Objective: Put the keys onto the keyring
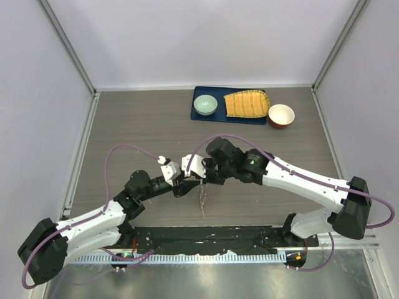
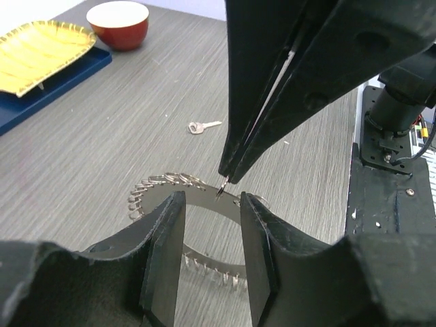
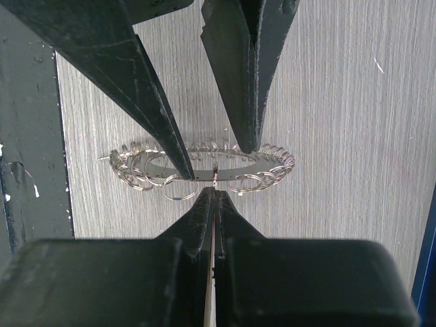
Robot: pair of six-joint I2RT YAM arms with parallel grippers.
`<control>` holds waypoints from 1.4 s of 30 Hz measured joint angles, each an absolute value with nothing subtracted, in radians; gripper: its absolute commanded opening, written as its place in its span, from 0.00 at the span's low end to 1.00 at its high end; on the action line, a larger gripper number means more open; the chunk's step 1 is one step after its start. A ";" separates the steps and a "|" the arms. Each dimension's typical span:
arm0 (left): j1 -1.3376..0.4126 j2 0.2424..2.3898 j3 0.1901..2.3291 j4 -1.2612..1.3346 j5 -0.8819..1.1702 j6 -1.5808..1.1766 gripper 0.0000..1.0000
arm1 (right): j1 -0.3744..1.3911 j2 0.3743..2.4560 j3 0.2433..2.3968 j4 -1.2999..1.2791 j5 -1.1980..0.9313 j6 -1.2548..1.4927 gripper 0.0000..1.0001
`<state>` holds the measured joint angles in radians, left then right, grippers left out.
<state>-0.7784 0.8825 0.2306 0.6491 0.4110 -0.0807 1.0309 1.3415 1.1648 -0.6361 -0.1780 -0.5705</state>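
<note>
The keyring [image 1: 202,200], a grey ring plate fringed with small split rings, hangs edge-on in the air between both arms. My right gripper [image 1: 201,179] [image 3: 215,189] is shut, its tips pinching one small split ring on the keyring's [image 3: 272,162] rim. My left gripper [image 1: 181,187] [image 2: 211,201] has its jaws apart, and the keyring's band [image 2: 208,262] crosses the gap between them. Whether the pads touch it I cannot tell. One small silver key [image 2: 203,126] lies flat on the table beyond the ring, apart from both grippers.
At the back, a blue tray [image 1: 221,118] holds a pale green bowl [image 1: 205,104] and a yellow ridged dish [image 1: 247,104]. A red-and-white bowl [image 1: 281,116] stands just right of it. The black base rail [image 1: 206,237] runs along the near edge.
</note>
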 measured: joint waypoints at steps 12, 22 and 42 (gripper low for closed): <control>-0.778 0.918 0.249 0.664 0.448 -0.043 0.28 | 1.032 1.341 1.164 -0.636 -0.185 -0.570 0.01; -0.777 0.933 0.261 0.669 0.469 -0.039 0.13 | 1.032 1.335 1.164 -0.636 -0.187 -0.570 0.01; -0.777 0.836 0.226 0.632 0.391 -0.009 0.00 | 1.018 1.256 1.163 -0.581 -0.086 -0.365 0.89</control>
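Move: The keyring hangs from the right fingertips, its middle about 5 cm below the open left fingers and 1 cm to their right, with no offset forward or back. The loose key lies on the table, roughly 7 cm ahead of the left hand, 17 cm to its right and 16 cm below. From the right hand, the ring's middle is about 5 cm below and 1 cm back. Left fingers edge 1 cm right and pinch the keyring's top; right fingers then release it and rise 3.5 cm. ##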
